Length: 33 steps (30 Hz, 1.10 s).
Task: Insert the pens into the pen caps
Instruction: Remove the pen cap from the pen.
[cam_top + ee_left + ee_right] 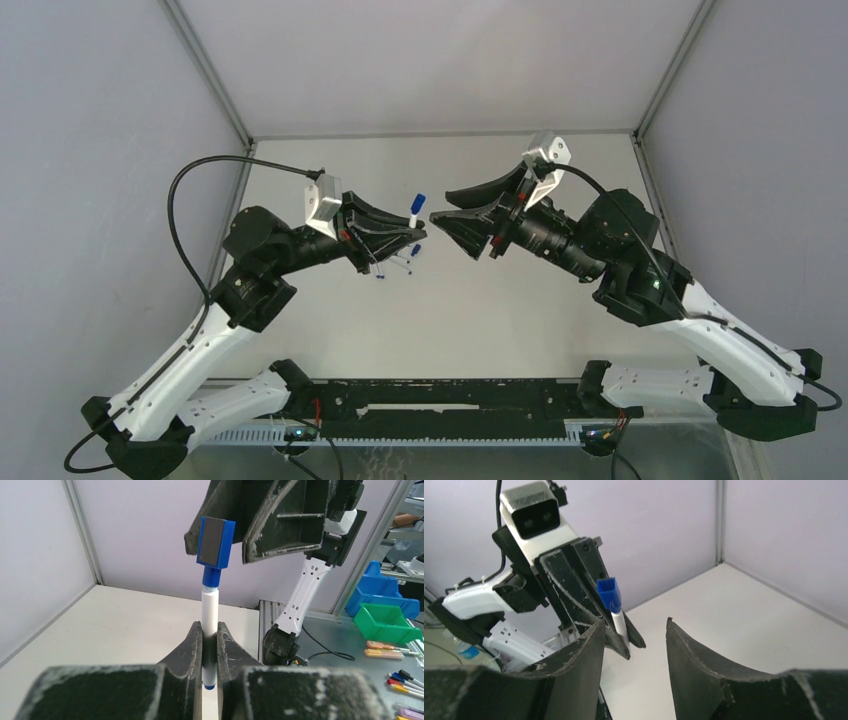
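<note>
My left gripper (418, 233) (210, 628) is shut on a white pen (210, 611), which it holds upright above the table. A dark blue pen cap (215, 544) (417, 203) sits on the pen's top end. My right gripper (440, 206) (634, 630) stands open just right of the cap and touches nothing. In the right wrist view the capped pen (620, 624) shows between my open fingers, a little way off. More pens (398, 265) with blue ends lie on the table under the left gripper, partly hidden by it.
The white table (480, 320) is closed in by grey walls with metal posts at the back corners (245, 140). Beyond the table edge, the left wrist view shows a blue bin (380, 587), a green bin (387, 622) and loose markers (390, 652).
</note>
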### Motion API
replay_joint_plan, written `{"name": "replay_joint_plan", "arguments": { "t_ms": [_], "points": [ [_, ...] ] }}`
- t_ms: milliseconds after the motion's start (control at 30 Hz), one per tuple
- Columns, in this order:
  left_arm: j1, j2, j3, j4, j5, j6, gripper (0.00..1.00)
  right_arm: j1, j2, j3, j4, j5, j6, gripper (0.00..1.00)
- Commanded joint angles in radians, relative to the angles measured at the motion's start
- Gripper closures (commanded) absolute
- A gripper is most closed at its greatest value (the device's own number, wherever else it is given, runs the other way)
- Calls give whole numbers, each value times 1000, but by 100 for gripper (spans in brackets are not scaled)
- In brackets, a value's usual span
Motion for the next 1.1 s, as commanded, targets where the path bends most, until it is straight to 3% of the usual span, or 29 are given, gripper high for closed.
{"name": "replay_joint_plan", "arguments": {
  "t_ms": [0,500,1067],
  "points": [
    [2,-7,45,40,-20,17,100,21,2,-3,129,74,-5,44],
    [1,-3,31,50,27,8,100,40,55,3,217,1,-61,44],
    [-1,4,23,51,38,6,100,41,89,28,228,-58,-60,66]
  ]
}}
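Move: The pen cap sits on the upright pen that the left hand already grips. From the open right hand it is about 3 cm to the left, level fore and aft, and roughly 1 cm higher. The pen's white barrel lies about 3 cm left of the right hand, 2 cm back and 4 cm lower. From the left hand the cap is some 5 cm up and 2 cm ahead, with no sideways offset. The right hand goes about 4 cm left, rising then sinking slightly, its fingers partly closing around the pen cap. ##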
